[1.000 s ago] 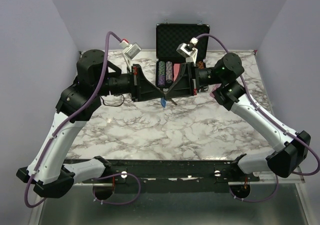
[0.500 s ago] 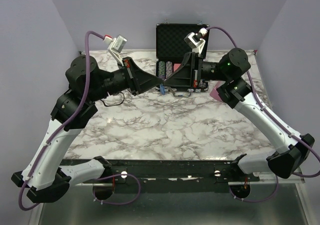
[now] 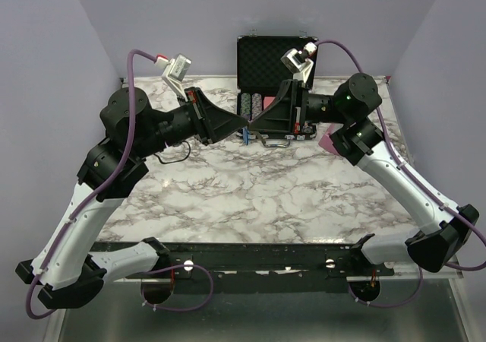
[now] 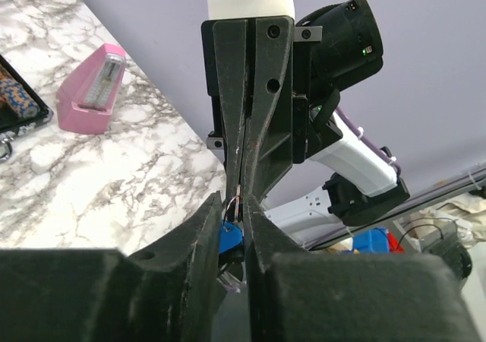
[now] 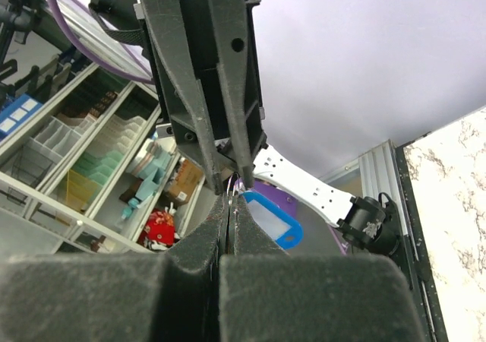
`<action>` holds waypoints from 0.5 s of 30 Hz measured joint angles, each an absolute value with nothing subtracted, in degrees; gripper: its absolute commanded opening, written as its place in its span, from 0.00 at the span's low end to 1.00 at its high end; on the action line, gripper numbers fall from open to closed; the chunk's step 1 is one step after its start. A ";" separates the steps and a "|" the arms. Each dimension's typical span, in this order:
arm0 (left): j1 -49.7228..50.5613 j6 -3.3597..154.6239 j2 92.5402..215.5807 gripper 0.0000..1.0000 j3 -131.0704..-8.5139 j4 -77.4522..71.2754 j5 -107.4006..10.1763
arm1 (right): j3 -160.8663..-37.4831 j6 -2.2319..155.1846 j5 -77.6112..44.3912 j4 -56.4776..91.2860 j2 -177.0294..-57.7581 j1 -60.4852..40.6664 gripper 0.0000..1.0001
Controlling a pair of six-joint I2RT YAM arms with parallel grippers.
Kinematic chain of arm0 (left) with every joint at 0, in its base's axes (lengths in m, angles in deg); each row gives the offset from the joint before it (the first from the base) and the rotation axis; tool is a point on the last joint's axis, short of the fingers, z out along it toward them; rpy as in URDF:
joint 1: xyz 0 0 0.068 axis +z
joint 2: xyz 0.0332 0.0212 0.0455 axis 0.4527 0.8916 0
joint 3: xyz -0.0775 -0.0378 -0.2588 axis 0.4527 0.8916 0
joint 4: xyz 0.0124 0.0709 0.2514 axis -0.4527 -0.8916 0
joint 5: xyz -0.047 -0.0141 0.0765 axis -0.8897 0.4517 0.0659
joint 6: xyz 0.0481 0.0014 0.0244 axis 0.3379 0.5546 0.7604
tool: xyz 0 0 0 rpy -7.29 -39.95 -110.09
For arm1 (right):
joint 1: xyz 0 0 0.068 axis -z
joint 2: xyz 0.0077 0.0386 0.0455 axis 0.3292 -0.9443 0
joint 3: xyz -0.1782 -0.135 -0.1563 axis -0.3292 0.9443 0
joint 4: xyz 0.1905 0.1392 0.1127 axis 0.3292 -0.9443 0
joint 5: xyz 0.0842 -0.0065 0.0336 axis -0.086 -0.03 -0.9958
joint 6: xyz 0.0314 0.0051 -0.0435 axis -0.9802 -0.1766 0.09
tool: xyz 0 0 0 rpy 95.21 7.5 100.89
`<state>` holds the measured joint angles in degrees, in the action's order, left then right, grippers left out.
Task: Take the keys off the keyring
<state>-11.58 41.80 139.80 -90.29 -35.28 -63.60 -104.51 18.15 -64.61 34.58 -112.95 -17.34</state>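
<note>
My two grippers meet tip to tip in the air just in front of the black case. The right gripper [image 3: 253, 123] [image 5: 230, 202] is shut on the thin silvery keyring [image 5: 232, 185] [image 4: 233, 202]. From the ring hangs the blue key piece [image 3: 245, 135] [image 5: 273, 222], beside and below the fingertips. The left gripper [image 3: 241, 121] [image 4: 238, 205] faces it with its jaws a narrow gap apart. In the left wrist view the blue piece [image 4: 230, 237] shows in that gap. Whether the left fingers still touch the ring I cannot tell.
An open black case [image 3: 275, 53] with rows of chips stands at the back middle of the marble table [image 3: 250, 197]. A pink wedge [image 3: 330, 140] [image 4: 89, 99] lies right of the case, under the right arm. A black cable lies under the left arm.
Over the second both grippers rose and moved back toward the case with the ring between them. In the last half second the left jaws parted slightly; the right stayed shut.
</note>
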 measured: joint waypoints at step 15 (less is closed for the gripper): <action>-12.15 46.90 140.19 0.61 -93.41 -39.17 -65.54 | -102.87 20.73 -70.62 32.59 -112.32 -17.58 0.01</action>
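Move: The keyring sits right at my fingertips: from my left hand it is about 1 cm to the right and level, from my right hand about 1 cm to the left and level. The blue tag hangs about 4 cm below my left hand and 1 cm back. A key hangs some 3 cm to the right of my left hand, 1 cm back and 3 cm below it. I go on spreading my left fingers from barely parted to well open, letting go of the keyring, while that hand eases back about 1 cm, towards my body. My right hand keeps its shut pinch on the ring and carries it down and back, roughly 2 cm each way, turning slightly counter-clockwise. ##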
